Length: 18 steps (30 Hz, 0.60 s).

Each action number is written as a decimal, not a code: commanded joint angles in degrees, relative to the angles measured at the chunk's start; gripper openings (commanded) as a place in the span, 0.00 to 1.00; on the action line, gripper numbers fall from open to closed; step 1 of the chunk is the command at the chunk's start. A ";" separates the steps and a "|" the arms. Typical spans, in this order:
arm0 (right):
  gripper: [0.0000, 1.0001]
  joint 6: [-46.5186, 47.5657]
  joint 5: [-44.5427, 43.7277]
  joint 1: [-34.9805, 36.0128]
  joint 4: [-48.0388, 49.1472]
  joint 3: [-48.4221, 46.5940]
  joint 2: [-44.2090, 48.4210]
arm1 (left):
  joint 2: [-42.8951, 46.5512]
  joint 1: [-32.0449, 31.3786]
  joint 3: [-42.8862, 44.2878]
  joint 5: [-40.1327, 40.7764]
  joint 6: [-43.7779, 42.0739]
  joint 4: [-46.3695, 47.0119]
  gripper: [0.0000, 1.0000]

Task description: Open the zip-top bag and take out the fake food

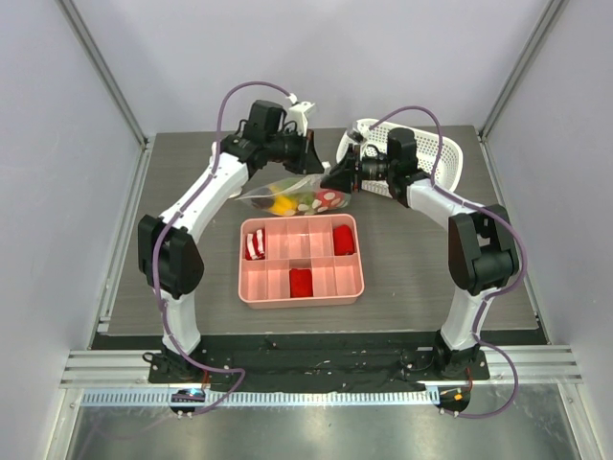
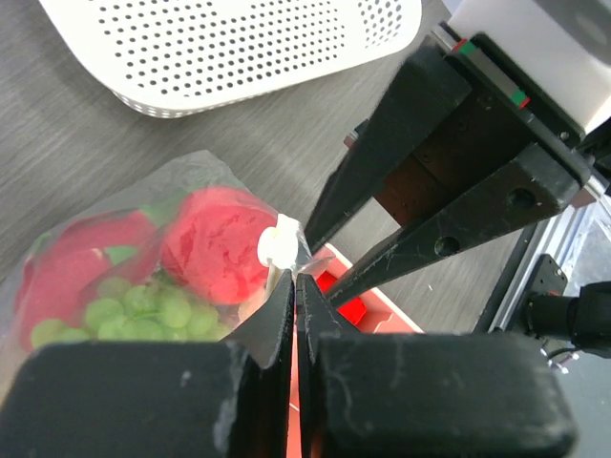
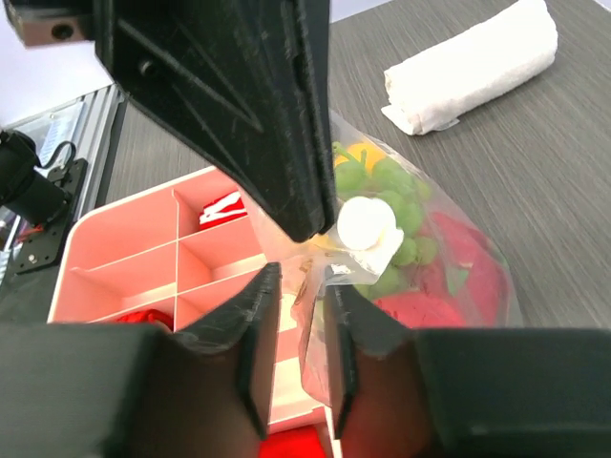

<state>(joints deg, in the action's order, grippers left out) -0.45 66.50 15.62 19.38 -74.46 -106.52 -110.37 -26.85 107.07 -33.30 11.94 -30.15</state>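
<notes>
The zip-top bag (image 1: 287,196) lies behind the pink tray, its right end lifted between both grippers. Through the film I see the fake food (image 1: 283,204): red round pieces (image 2: 215,243), green grapes (image 2: 143,310) and a yellow piece (image 3: 358,153). A white zip tab (image 2: 279,245) sits on the bag's raised edge. My left gripper (image 2: 296,284) is shut, with the bag's edge pinched at its tips beside the tab. My right gripper (image 3: 298,305) faces it with its jaws a little apart. A fold of bag film (image 3: 325,286) hangs in that gap, just below the tab (image 3: 368,229).
A pink divided tray (image 1: 251,292) with red blocks and a striped piece lies in front of the bag. A white perforated basket (image 1: 442,158) stands at the back right. A white rolled cloth (image 3: 473,67) lies on the table beyond the bag.
</notes>
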 commanded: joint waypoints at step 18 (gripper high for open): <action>0.01 4.93 0.30 -0.24 -2.94 -2.97 4.22 | 0.78 5.85 -0.02 -11.41 15.03 7.92 0.58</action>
<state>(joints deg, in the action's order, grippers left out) 3.07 65.95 15.53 15.94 -74.50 -106.00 -110.02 -20.91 106.06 -38.76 21.61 -26.00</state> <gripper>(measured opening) 0.018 0.599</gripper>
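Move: The bag's white slider sits almost at both my hands: about 2 cm right, 1 cm ahead and 1 cm below my shut left fingertips, and some 2 cm ahead and 1 cm above my slightly parted right ones. In the bag, about 9 cm below the left hand, the red food lies 4 cm back and 4 cm right, the lemon 5 cm back and 6 cm left. The white basket's middle is roughly 17 cm right and 6 cm ahead of my right hand. I shut my right fingers again on the bag film just below the slider and hold there, sinking barely half a centimetre. My left hand dips slightly, spreads its fingers well open beside the slider, then backs off about 4 cm to the left, forward and up, away from the right gripper, rolling some 10 degrees. ##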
